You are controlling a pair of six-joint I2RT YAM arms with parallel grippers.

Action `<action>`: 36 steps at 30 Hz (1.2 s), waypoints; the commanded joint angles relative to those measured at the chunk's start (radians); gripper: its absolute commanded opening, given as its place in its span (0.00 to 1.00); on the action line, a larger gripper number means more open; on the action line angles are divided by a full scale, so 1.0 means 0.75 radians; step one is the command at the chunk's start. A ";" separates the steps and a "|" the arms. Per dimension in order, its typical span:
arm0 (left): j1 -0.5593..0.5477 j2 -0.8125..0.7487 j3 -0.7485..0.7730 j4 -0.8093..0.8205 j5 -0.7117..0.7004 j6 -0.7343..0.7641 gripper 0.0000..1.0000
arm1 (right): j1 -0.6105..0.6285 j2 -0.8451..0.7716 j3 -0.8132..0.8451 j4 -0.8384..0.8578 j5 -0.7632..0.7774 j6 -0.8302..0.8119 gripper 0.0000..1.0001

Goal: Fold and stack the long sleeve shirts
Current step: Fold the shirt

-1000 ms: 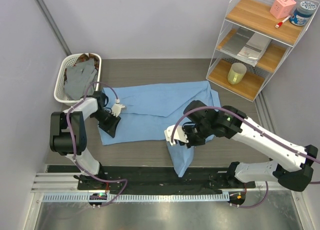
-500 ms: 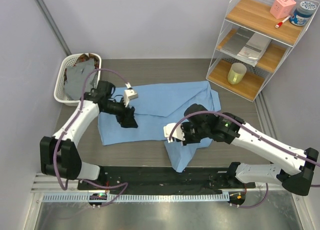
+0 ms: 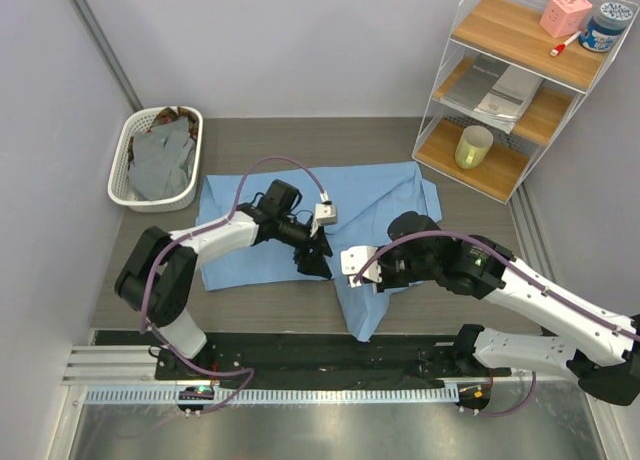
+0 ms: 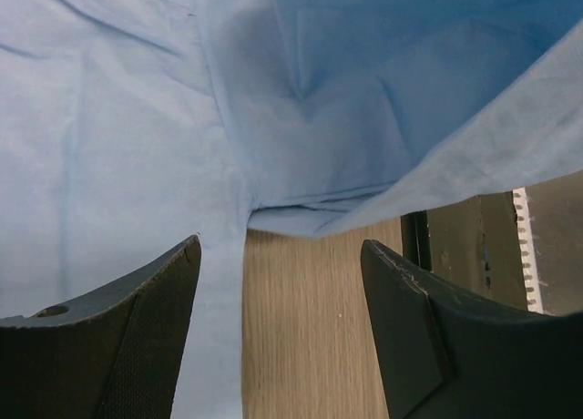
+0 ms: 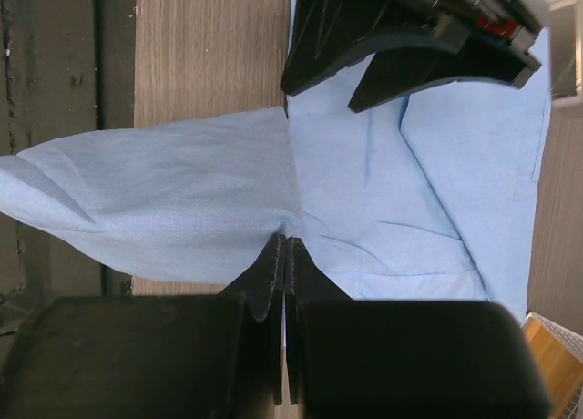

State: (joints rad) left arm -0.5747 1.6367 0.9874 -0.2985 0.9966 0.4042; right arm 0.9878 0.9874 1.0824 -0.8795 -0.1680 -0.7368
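A light blue long sleeve shirt lies spread across the middle of the table, one part hanging over the front edge. My left gripper hovers open at the shirt's near edge. In the left wrist view its fingers straddle bare wood and a strip of blue cloth, holding nothing. My right gripper is shut on a pinched fold of the blue shirt, just right of the left gripper. Grey and brown shirts sit in the basket.
A white basket stands at the back left of the table. A wire shelf unit at the back right holds a yellow cup, papers, a pink box and a jar. A black strip runs along the table's front edge.
My left arm swept right from the shirt's left edge to its near middle, and its jaws opened. My right gripper stayed shut on the cloth and shifted slightly.
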 commanded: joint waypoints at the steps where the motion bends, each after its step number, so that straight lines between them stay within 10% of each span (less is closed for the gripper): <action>1: -0.064 0.025 0.052 0.126 0.091 0.050 0.72 | -0.004 -0.028 0.011 0.046 0.048 0.042 0.01; 10: -0.236 0.035 0.007 0.050 0.013 0.142 0.62 | -0.002 -0.055 0.015 0.035 0.107 0.103 0.01; 17: -0.179 -0.132 0.078 -0.217 0.029 0.130 0.00 | -0.002 -0.112 -0.044 0.033 0.267 0.162 0.01; 27: -0.262 -0.624 0.166 -0.730 -0.171 0.199 0.00 | -0.004 -0.092 -0.136 0.150 0.377 0.360 0.01; 36: -0.784 -0.679 0.070 -0.762 -0.584 0.331 0.00 | -0.016 -0.100 -0.171 0.160 0.292 0.490 0.01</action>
State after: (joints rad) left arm -1.0435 1.1473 1.0721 -0.7956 0.7136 0.6136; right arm 0.9882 0.9405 0.9684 -0.7261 0.0406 -0.4026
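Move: The left edge of the shirt flap hanging from the shut right fingers lies about 6 cm back and 3 cm to the right of the open left hand, roughly level with it. From the right hand that edge is some 12 cm below, 3 cm left and 1 cm ahead. The flap's hanging tip is about 20 cm back, 9 cm right and 8 cm below the left hand; the shirt's flat body centres some 9 cm ahead, 3 cm left and 11 cm below it. The left fingers shut on the left edge of the hanging flap after reaching about 6 cm back and a little right, then carry it up some 13 cm and on back roughly 10 cm more, sinking slightly at the end while the wrist swings clockwise. The right hand keeps its pinch, easing a couple of centimetres forward and turning about 20 degrees clockwise. ##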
